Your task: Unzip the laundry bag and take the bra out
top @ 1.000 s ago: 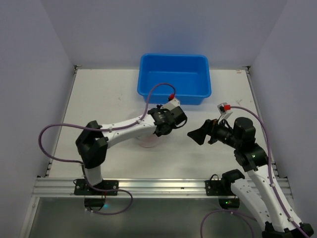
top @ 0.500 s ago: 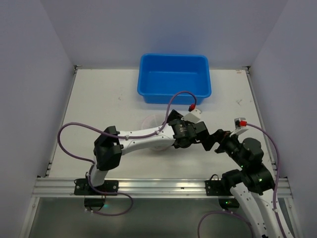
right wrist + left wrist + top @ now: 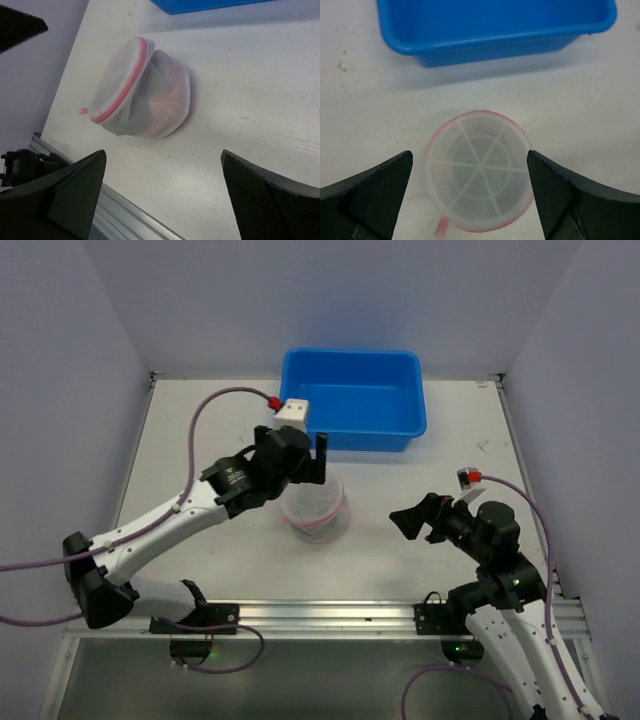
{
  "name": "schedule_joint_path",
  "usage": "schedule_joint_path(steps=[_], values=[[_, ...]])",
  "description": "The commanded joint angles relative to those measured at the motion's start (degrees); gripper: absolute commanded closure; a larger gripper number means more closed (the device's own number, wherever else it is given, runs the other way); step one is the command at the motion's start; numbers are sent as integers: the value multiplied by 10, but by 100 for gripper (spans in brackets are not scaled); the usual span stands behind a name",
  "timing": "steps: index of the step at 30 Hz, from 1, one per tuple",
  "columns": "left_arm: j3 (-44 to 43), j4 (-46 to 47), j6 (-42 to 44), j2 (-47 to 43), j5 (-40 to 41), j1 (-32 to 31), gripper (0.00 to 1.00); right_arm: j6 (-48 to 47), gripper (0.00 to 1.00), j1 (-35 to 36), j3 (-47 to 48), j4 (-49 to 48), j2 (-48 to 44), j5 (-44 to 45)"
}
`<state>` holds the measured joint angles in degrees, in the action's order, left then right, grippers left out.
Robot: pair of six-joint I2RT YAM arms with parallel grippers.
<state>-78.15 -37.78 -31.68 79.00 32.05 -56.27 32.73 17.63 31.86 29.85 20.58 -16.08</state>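
Observation:
The laundry bag (image 3: 317, 506), a small white mesh drum with pink trim, sits on the table in front of the blue tub. My left gripper (image 3: 470, 155) hovers above it, open, fingers either side of the bag's round spoked face (image 3: 479, 175) without touching. A pink pull tab (image 3: 440, 227) sticks out at its lower left. My right gripper (image 3: 163, 152) is open and empty, low over the table to the bag's right, looking at its side (image 3: 145, 95). A pinkish tint shows through the mesh; the bra itself is hidden inside.
A blue plastic tub (image 3: 350, 400) stands behind the bag, its near wall (image 3: 490, 42) close to the left gripper. The aluminium rail (image 3: 130, 220) runs along the table's near edge. Side walls close the table left and right.
The left arm pulled back from beside the right gripper and rose above the bag, and its jaws opened. The bag sits slightly further right. The right gripper shifted a little.

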Motion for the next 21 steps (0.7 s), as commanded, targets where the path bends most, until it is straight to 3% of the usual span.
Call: schedule_joint_path(steps=[1, 8, 10, 17, 21], values=[[105, 82, 15, -59, -122, 100, 0, -16, 2, 0, 26, -44, 45, -72], [258, 204, 55, -89, -381, 258, 0, -9, 3, 2, 15, -97, 103, -130], [280, 238, 61, -71, -419, 294, 2, -9, 3, 6, 14, -101, 109, -137], [348, 328, 51, -29, -541, 351, 14, -14, 3, 15, 5, -112, 121, -152], [374, 396, 35, -7, -621, 351, 28, -13, 3, 27, 2, -119, 134, -156]])
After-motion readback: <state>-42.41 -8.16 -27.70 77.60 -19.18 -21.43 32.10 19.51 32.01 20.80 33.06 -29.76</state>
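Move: The laundry bag lies almost under the left hand, its middle some 18 cm below, about 3 cm to the right and 2 cm farther out; its pink pull tab, at the near-left rim, is about 4 cm back and 3 cm to the left of this hand. The blue bin's middle is roughly 31 cm beyond the bag and 9 cm farther right. From the right hand the bag is about 22 cm to the left, 14 cm ahead and 14 cm lower. The left hand swings out about 9 cm to its left and drops some 16 cm to the left rim of the laundry bag's lid, tipping its fingers roughly 20 degrees further down, rolling its left side down about as much, easing back right at the end and closing the wide-open fingers by about a quarter, with nothing gripped yet. Meanwhile the right hand, still open, drifts about 5 cm left towards the bag and turns some 15 degrees counter-clockwise. ##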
